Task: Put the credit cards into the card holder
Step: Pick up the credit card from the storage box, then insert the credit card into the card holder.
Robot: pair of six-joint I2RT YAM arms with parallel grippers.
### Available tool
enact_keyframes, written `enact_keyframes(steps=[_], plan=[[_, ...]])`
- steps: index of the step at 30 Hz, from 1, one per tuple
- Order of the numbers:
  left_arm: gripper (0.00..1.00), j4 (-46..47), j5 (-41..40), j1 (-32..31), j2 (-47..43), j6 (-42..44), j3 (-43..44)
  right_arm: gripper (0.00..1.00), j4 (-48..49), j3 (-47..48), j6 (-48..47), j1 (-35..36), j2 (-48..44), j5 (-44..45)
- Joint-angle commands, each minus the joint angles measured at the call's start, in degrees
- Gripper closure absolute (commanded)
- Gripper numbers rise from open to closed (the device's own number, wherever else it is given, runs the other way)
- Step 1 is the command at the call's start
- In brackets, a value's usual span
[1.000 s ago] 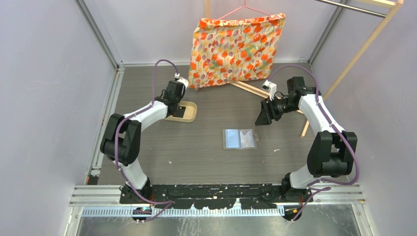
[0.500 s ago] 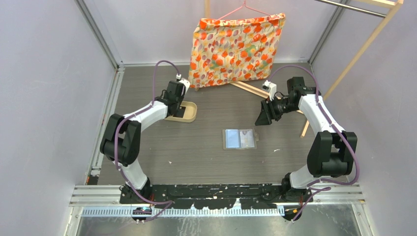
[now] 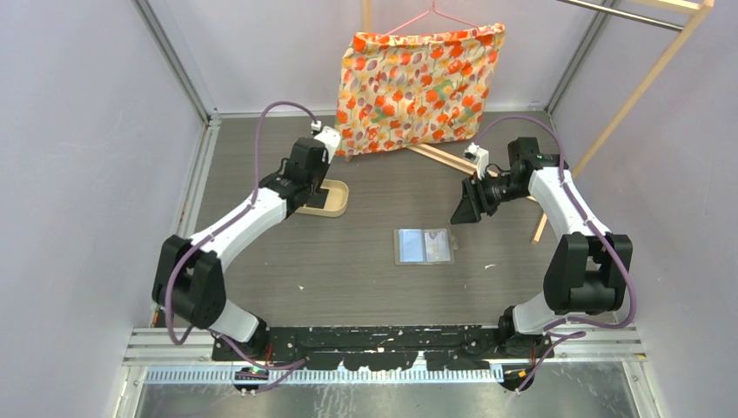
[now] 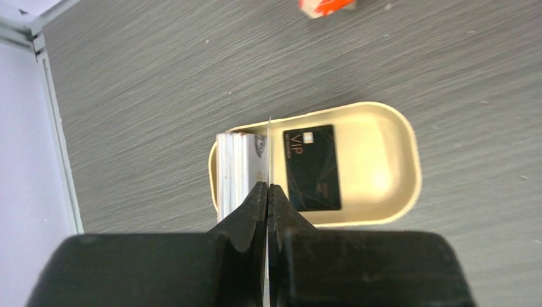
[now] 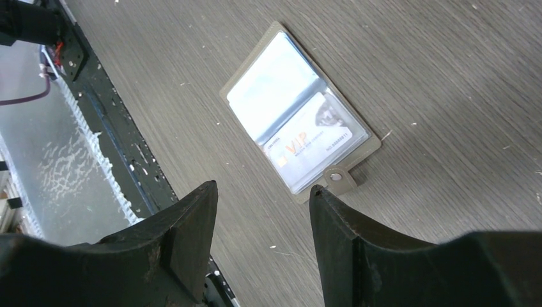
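My left gripper is shut on a thin pale credit card, seen edge-on, above the left end of the tan oval tray. In the tray lie a black credit card marked VIP and a stack of white cards. In the top view the left gripper hangs over the tray. The grey card holder lies open at mid-table. One VIP card shows in a clear pocket of the card holder. My right gripper is open and empty, raised to the holder's back right.
A floral cloth hangs from a hanger at the back. A wooden frame leans at the right, with slats on the table behind the right arm. The black base rail runs along the near edge.
The left jaws closed fully on a card and the left arm stretched out, lifting the gripper above the tray. The right arm and the holder stayed put.
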Motion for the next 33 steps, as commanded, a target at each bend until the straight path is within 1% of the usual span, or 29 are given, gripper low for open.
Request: enact_keyframes(steps=[1, 5, 7, 8, 9, 11, 13, 15, 16, 18, 19, 21, 26, 33], plan=[[1.0, -3.7, 4.3, -2.7, -7.9, -4.5, 0.1, 0.4, -1.6, 1.8, -1.2, -0.3, -3.1, -4.4], [1.0, -2.0, 17.2, -2.8, -16.9, -13.8, -3.5, 0.4, -1.5, 1.3, -0.1, -0.3, -4.3, -7.7], [1.0, 0.9, 25.6, -2.9, -20.0, -18.5, -6.3, 0.4, -1.5, 0.9, 0.8, -0.2, -4.1, -10.9], [1.0, 3.1, 28.2, -2.9, -21.2, -21.3, -7.3, 0.4, -1.8, 0.9, 1.1, -0.2, -3.8, -12.1], [1.0, 5.7, 33.6, -2.9, -21.9, -24.0, -8.7, 0.4, -2.0, 0.9, 1.6, -0.2, -3.6, -13.7], [1.0, 12.2, 41.2, -2.9, -22.5, -29.9, -12.1, 0.4, -2.5, 0.9, 2.6, 0.0, -2.8, -16.8], [1.0, 23.4, 47.9, -2.9, -21.8, -36.9, -17.6, 0.4, -2.5, 0.8, 3.6, 0.5, -2.4, -19.6], [1.0, 35.0, 52.0, -3.1, -19.8, -43.8, -21.8, 0.39, -1.3, 0.0, 5.3, 1.2, -2.6, -20.9], [1.0, 39.6, 53.1, -3.4, -18.5, -47.0, -23.2, 0.39, 0.2, -0.6, 7.0, 1.6, -2.9, -21.2], [1.0, 46.6, 53.6, -4.4, -16.1, -49.7, -24.6, 0.38, 5.0, -2.2, 11.5, 1.7, -3.5, -21.9], [1.0, 48.6, 53.7, -5.2, -14.9, -50.3, -24.7, 0.38, 6.6, -2.9, 13.9, 3.5, -3.7, -22.3], [1.0, 51.3, 53.7, -7.3, -12.4, -50.5, -24.3, 0.37, 8.3, -3.5, 15.7, 5.1, -3.6, -22.4], [1.0, 57.8, 54.5, -11.0, -6.0, -51.6, -23.2, 0.37, 8.1, -3.0, 16.2, 8.2, -0.8, -21.2], [0.99, 68.0, 55.2, -12.4, 0.8, -56.4, -23.8, 0.37, 6.8, -1.2, 16.4, 8.5, 1.9, -18.7]])
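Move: The left hand already holds a credit card, raised clear of the storage box; the card holder lies open about 28 cm to its right, 15 cm back and 15 cm below. The storage box is some 3 cm back and 2 cm right, its card stack 3 cm back and 3 cm left, both about 13 cm below. From the empty right hand, the held card is roughly 36 cm left, 14 cm ahead and near level; the holder is 9 cm left, 3 cm back and 13 cm below. Left hand, rolling, carries its card 23 cm right, 15 back towards open right hand, which comes 8 left. ##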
